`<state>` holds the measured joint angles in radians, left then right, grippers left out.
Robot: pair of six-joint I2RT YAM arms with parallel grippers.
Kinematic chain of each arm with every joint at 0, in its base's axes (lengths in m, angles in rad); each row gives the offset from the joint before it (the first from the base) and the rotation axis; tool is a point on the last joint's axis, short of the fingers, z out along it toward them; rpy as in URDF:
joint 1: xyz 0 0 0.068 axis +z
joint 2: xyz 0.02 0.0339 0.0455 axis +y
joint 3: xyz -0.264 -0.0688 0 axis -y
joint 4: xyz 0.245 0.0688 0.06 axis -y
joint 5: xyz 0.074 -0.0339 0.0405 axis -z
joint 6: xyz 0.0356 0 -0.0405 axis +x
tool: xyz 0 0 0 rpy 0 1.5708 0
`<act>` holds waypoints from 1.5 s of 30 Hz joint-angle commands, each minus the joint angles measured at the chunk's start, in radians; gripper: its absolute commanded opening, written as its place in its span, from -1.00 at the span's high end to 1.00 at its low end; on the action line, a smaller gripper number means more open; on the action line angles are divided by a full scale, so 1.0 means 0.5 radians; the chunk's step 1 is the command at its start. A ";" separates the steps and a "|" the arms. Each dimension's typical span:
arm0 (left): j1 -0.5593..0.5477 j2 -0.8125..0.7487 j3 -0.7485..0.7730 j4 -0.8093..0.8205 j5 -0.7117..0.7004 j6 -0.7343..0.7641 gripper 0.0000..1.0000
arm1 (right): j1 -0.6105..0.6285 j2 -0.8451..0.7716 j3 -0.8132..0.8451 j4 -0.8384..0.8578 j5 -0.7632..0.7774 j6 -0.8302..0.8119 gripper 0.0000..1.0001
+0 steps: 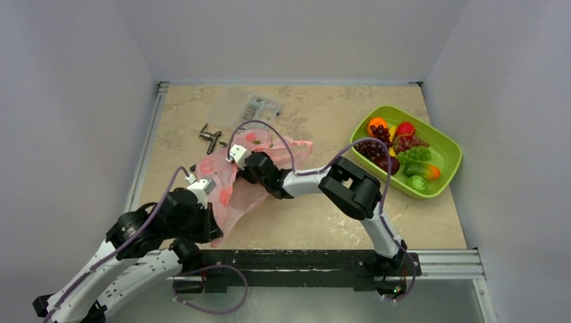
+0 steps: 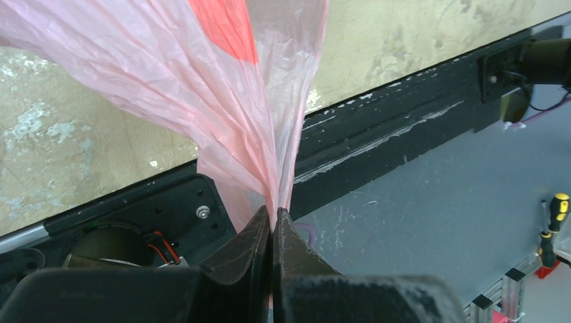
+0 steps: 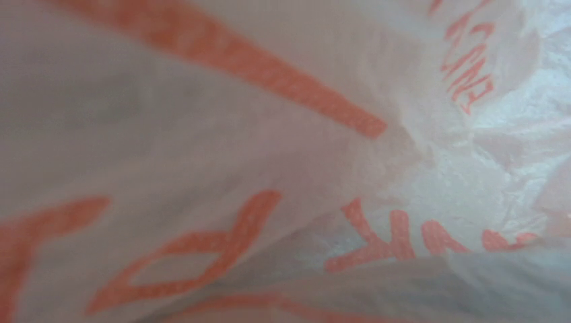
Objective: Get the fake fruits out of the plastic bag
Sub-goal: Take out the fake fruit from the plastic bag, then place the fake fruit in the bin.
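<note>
The pink plastic bag [image 1: 232, 182] lies crumpled at the table's left centre. My left gripper [image 1: 217, 229] is shut on its gathered lower edge near the table's front rail; the left wrist view shows the film [image 2: 222, 114] pinched between the closed fingers [image 2: 273, 219]. My right gripper [image 1: 250, 171] reaches into the bag from the right, its fingers hidden by film. The right wrist view shows only pink film with red print [image 3: 283, 134]. An orange [image 1: 377, 124], a strawberry [image 1: 405, 129], purple grapes [image 1: 372, 148], green grapes [image 1: 416, 154] and a mango [image 1: 423, 171] lie in the tray.
The lime-green tray [image 1: 450, 149] stands at the right. A clear compartment box [image 1: 252, 106] and a small metal part [image 1: 211, 136] sit behind the bag. A black rail [image 1: 303, 259] runs along the front edge. A screwdriver [image 2: 553, 222] lies below the table.
</note>
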<state>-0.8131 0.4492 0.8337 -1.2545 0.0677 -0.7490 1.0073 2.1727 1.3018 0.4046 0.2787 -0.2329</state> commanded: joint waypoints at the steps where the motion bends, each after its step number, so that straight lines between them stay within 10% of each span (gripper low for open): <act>1: -0.006 0.104 -0.011 -0.005 -0.100 0.001 1.00 | -0.003 -0.106 -0.034 -0.085 -0.028 0.036 0.70; 18: -0.006 -0.067 0.058 0.142 0.141 0.171 1.00 | 0.027 -0.986 -1.213 1.032 -0.551 1.348 1.00; 36: -0.006 0.218 0.175 0.102 -0.249 0.255 1.00 | 0.062 -2.107 -1.484 -0.072 -0.665 0.967 1.00; 45: -0.006 0.275 0.174 0.098 -0.314 0.271 1.00 | 0.044 -2.853 -1.358 -0.444 0.399 0.850 1.00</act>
<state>-0.8131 0.5793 0.9085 -1.2354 -0.0666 -0.6388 1.0386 0.7963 0.5720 0.2691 0.1661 0.2527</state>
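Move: The right hand is deep in the pink bag with the orange-red fruit already between its fingers; the green basket lies about 52 cm to its right and 3 cm farther out, nearly level in height. From that hand the parts box is some 17 cm ahead and 4 cm right, the black tool 9 cm ahead and 10 cm left. The left hand, pinching the bag's edge, has the bag's middle about 26 cm ahead, 9 cm right and 13 cm below. Keeping its grip on the orange-red fruit, the right hand draws back and up out of the bag, hesitates briefly, then climbs faster while swinging right towards the green basket, roughly 24 cm up and 17 cm each back and right overall; the wrist rolls some 45 degrees, left side rising. The left hand keeps the bag edge pinched, bobs slightly, then eases about 3 cm forward. ##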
